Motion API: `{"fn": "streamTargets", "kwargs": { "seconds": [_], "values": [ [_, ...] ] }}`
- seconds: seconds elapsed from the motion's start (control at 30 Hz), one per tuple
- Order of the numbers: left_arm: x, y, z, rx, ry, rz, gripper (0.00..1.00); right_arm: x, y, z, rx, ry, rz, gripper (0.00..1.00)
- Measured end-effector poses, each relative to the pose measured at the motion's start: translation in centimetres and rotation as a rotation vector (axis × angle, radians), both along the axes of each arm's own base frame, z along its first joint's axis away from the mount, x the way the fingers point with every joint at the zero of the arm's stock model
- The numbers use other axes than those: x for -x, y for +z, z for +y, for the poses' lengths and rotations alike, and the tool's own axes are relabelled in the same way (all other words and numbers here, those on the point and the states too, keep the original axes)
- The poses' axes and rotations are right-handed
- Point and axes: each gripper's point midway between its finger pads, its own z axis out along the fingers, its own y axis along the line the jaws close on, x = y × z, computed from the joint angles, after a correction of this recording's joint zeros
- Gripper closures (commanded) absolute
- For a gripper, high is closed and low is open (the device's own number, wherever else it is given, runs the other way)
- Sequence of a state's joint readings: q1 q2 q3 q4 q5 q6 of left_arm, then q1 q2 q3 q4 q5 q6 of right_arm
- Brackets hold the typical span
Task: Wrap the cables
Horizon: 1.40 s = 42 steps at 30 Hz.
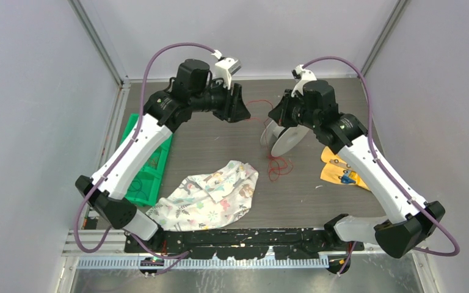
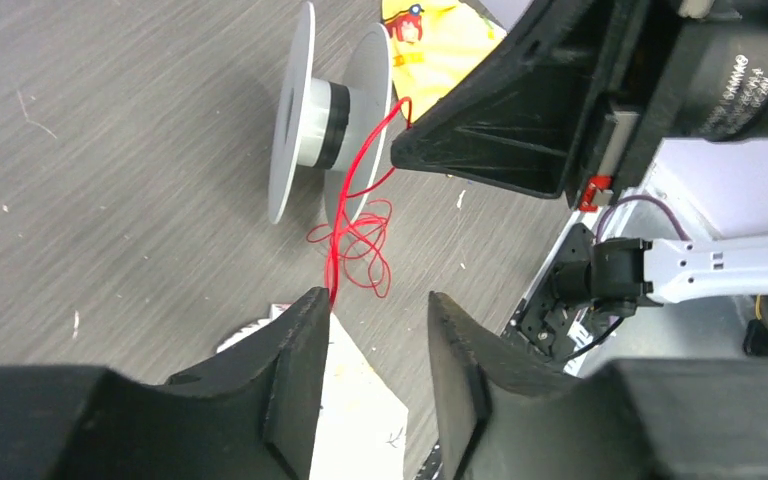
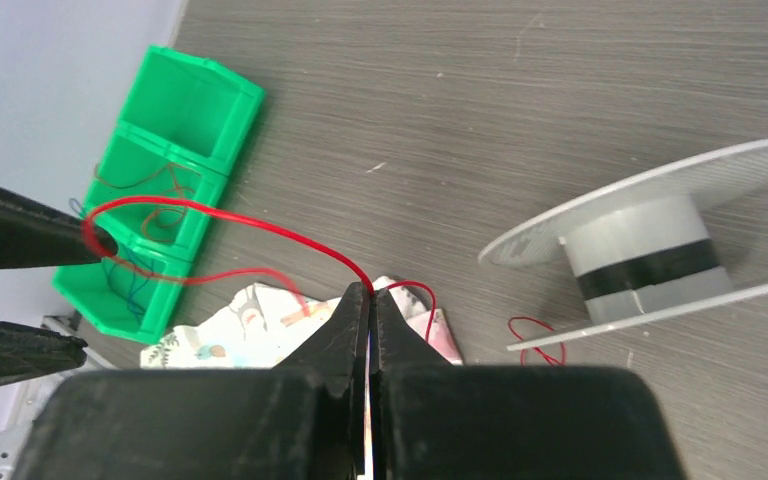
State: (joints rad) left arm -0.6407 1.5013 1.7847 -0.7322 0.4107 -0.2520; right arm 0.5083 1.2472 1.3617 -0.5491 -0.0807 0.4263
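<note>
The red cable [image 3: 260,222] hangs slack between my two grippers above the table. My right gripper [image 3: 368,292] is shut on the cable, which comes out at its tips. From there the cable arcs over to my left gripper [image 2: 375,300], which is open. There the cable [image 2: 345,215] only touches the tip of one finger [image 2: 305,320], with nothing between the jaws. A loose red tangle [image 1: 279,166] lies on the table beside a grey spool [image 1: 284,137], which stands on its flanges under the right gripper [image 1: 279,113]. The left gripper [image 1: 238,107] is just left of it.
A green compartment bin [image 1: 149,165] holding thin wires sits at the left edge. A patterned cloth [image 1: 210,195] lies front centre. A yellow packet [image 1: 341,171] is under the right arm. Walls close in on both sides.
</note>
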Motion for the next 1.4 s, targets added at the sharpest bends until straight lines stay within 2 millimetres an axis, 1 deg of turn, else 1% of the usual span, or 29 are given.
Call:
{"fn": "streamTargets", "kwargs": {
  "seconds": [0.03, 0.17, 0.3, 0.37, 0.57, 0.67, 0.73, 0.87, 1.03, 1.13, 1.23, 1.33, 1.4],
  "values": [
    [-0.2, -0.2, -0.2, -0.004, 0.0, 0.011, 0.47, 0.0, -0.1, -0.3, 0.013, -0.009, 0.003, 0.99],
    [-1.0, -1.4, -0.8, -0.03, -0.001, 0.048, 0.36, 0.0, -0.8, -1.4, 0.062, -0.051, 0.022, 0.99],
    [-1.4, -2.6, -1.1, -0.054, 0.003, 0.083, 0.3, -0.1, -1.4, -2.0, 0.098, -0.078, 0.039, 0.99],
    [-1.4, -2.8, -1.0, -0.059, 0.004, 0.089, 0.28, -0.3, -2.0, -2.2, 0.116, -0.09, 0.056, 0.99],
    [-1.3, -3.1, -0.8, -0.071, 0.013, 0.099, 0.28, -1.0, -4.3, -2.9, 0.181, -0.138, 0.117, 1.0],
    [-1.5, -3.3, -0.7, -0.075, 0.022, 0.097, 0.27, -1.2, -5.1, -3.8, 0.205, -0.168, 0.143, 1.0],
    [-1.6, -3.6, -0.7, -0.078, 0.029, 0.096, 0.27, -1.4, -5.2, -4.6, 0.211, -0.191, 0.152, 1.0],
    [-2.0, -5.0, -0.6, -0.095, 0.054, 0.113, 0.28, -1.8, -5.3, -5.4, 0.21, -0.216, 0.157, 1.0],
    [-2.5, -5.8, -0.7, -0.097, 0.071, 0.115, 0.27, -1.9, -5.4, -5.3, 0.201, -0.222, 0.158, 1.0],
    [-2.4, -6.4, -1.2, -0.098, 0.042, 0.137, 0.27, -2.0, -5.7, -5.4, 0.199, -0.225, 0.162, 1.0],
    [-3.0, -7.7, -2.1, -0.108, 0.023, 0.17, 0.27, -2.1, -6.2, -5.6, 0.192, -0.227, 0.174, 0.99],
    [-3.5, -9.8, -2.6, -0.125, 0.025, 0.211, 0.27, -2.2, -6.6, -6.0, 0.182, -0.234, 0.188, 0.99],
    [-3.4, -11.1, -2.6, -0.13, 0.032, 0.236, 0.27, -2.5, -7.1, -6.5, 0.173, -0.241, 0.197, 0.99]
  ]
}}
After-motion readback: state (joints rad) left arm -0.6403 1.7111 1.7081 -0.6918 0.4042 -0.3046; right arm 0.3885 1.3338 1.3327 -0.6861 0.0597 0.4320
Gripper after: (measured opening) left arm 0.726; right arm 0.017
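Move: About 9 cm ahead of the right hand, which already pinches the red cable, and 9 cm to its right stands the spool, its middle some 20 cm lower. The cable pile lies about 6 cm nearer the bases than the spool, on the table; the patterned cloth is some 8 cm back and 20 cm left of that hand. From the left hand, the spool is roughly 13 cm ahead, 16 cm right and 26 cm down. Carrying the red cable towards the spool, the right hand sinks about 7 cm, goes about as far to the right and a little forward, fingers kept shut, wrist swinging clockwise and tipping down. The left hand, already part open, opens wide, comes free of the cable loop and drops 11 cm with a slight forward drift, nosing downward towards the spool. ##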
